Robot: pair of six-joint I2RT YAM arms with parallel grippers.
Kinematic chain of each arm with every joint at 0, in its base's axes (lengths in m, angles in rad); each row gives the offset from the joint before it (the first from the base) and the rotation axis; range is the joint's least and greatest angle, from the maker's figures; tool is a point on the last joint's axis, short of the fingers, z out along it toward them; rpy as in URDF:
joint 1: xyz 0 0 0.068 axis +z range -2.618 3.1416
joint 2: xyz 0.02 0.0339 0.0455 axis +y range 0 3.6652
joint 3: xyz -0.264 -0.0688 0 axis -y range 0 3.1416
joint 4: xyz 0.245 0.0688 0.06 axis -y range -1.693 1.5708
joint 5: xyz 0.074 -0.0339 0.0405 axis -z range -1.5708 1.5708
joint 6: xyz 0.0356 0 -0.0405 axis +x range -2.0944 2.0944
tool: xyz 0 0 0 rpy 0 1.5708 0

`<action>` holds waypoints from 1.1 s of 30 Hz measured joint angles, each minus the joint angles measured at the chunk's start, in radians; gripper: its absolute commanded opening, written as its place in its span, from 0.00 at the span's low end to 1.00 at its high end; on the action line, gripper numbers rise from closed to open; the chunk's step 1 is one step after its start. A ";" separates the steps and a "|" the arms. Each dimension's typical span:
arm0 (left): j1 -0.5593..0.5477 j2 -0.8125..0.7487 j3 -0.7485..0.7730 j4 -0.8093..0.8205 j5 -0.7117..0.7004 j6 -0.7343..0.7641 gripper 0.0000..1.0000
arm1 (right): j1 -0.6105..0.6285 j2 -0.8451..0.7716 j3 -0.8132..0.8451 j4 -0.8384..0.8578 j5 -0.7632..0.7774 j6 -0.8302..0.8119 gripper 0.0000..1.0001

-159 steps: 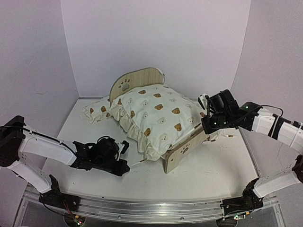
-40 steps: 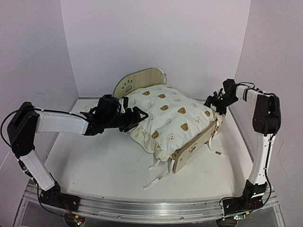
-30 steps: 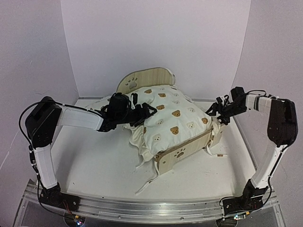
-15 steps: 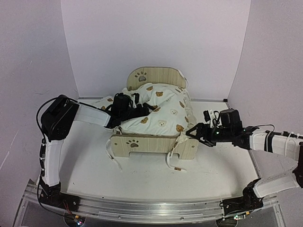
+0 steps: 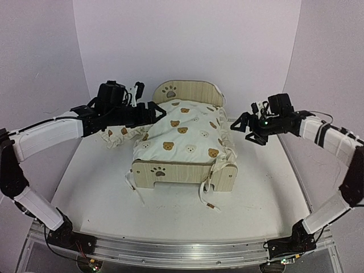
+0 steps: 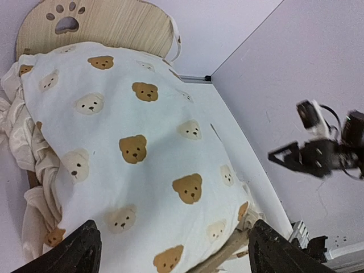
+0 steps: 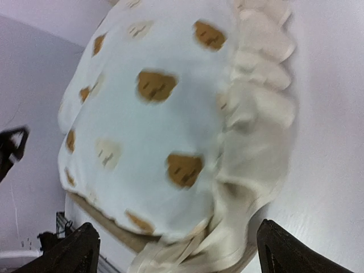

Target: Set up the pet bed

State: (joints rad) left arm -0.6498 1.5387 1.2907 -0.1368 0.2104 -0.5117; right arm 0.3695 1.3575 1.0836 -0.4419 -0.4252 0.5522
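Note:
The pet bed [image 5: 182, 170] stands mid-table, its plywood footboard facing the front and its paw-print headboard [image 6: 102, 23] at the back. A cream bear-print cushion [image 5: 182, 133] lies on it and hides the base. My left gripper [image 5: 152, 110] hovers open over the cushion's back left part. In the left wrist view its jaws [image 6: 173, 253] stand wide above the bear print [image 6: 131, 142] with nothing between them. My right gripper [image 5: 246, 129] hangs open just right of the bed, apart from it. The right wrist view is blurred, with the cushion [image 7: 148, 125] beyond the gripper [image 7: 176, 253].
A small matching bear-print pillow [image 5: 116, 135] lies on the table left of the bed, under my left arm. Loose cushion ties [image 5: 206, 199] trail onto the table in front of the footboard. Walls close in at the back and both sides.
The bed has been turned square to the front with the cushion on it. Both grippers have let go, opened wider and lifted away from the cushion, left back-left and right to the right.

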 measured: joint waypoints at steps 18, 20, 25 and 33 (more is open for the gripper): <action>-0.237 -0.372 -0.437 -0.153 -0.082 -0.370 0.88 | -0.246 1.159 1.035 0.003 -0.465 -0.064 0.87; -0.299 -0.372 -0.438 -0.151 -0.095 -0.414 0.89 | -0.245 1.220 1.072 0.028 -0.529 -0.035 0.80; -0.327 -0.350 -0.438 -0.133 -0.126 -0.456 0.89 | -0.244 1.221 0.962 0.230 -0.649 0.097 0.58; -0.325 -0.212 -0.490 0.027 -0.158 -0.453 0.87 | -0.238 0.959 0.425 0.764 -0.414 0.391 0.04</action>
State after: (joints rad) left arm -0.9749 1.3262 0.8005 -0.1097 0.0521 -0.9649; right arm 0.1318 2.3161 1.5089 0.3222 -0.8391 0.9432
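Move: The ruffle on the duvet's right side, at its far part, lies about 22 cm ahead of the right hand, 2 cm to its left and 13 cm lower; the headboard is some 34 cm ahead and 18 cm left, 8 cm lower. From the left hand, the footboard's middle is about 13 cm back, 11 cm right and 20 cm down, the left tie 17 cm back, 7 cm left, 26 cm down. The ruffle's far part is reached by the right hand, which drives about 25 cm forward along the bed's right side and sinks some 13 cm, rolls its left side up, then eases back slightly as its fingers close partway round the cloth. Meanwhile the left hand, fingers open, comes back about 15 cm and down 13 cm to the footboard's left part, tipping some 25 degrees down. ##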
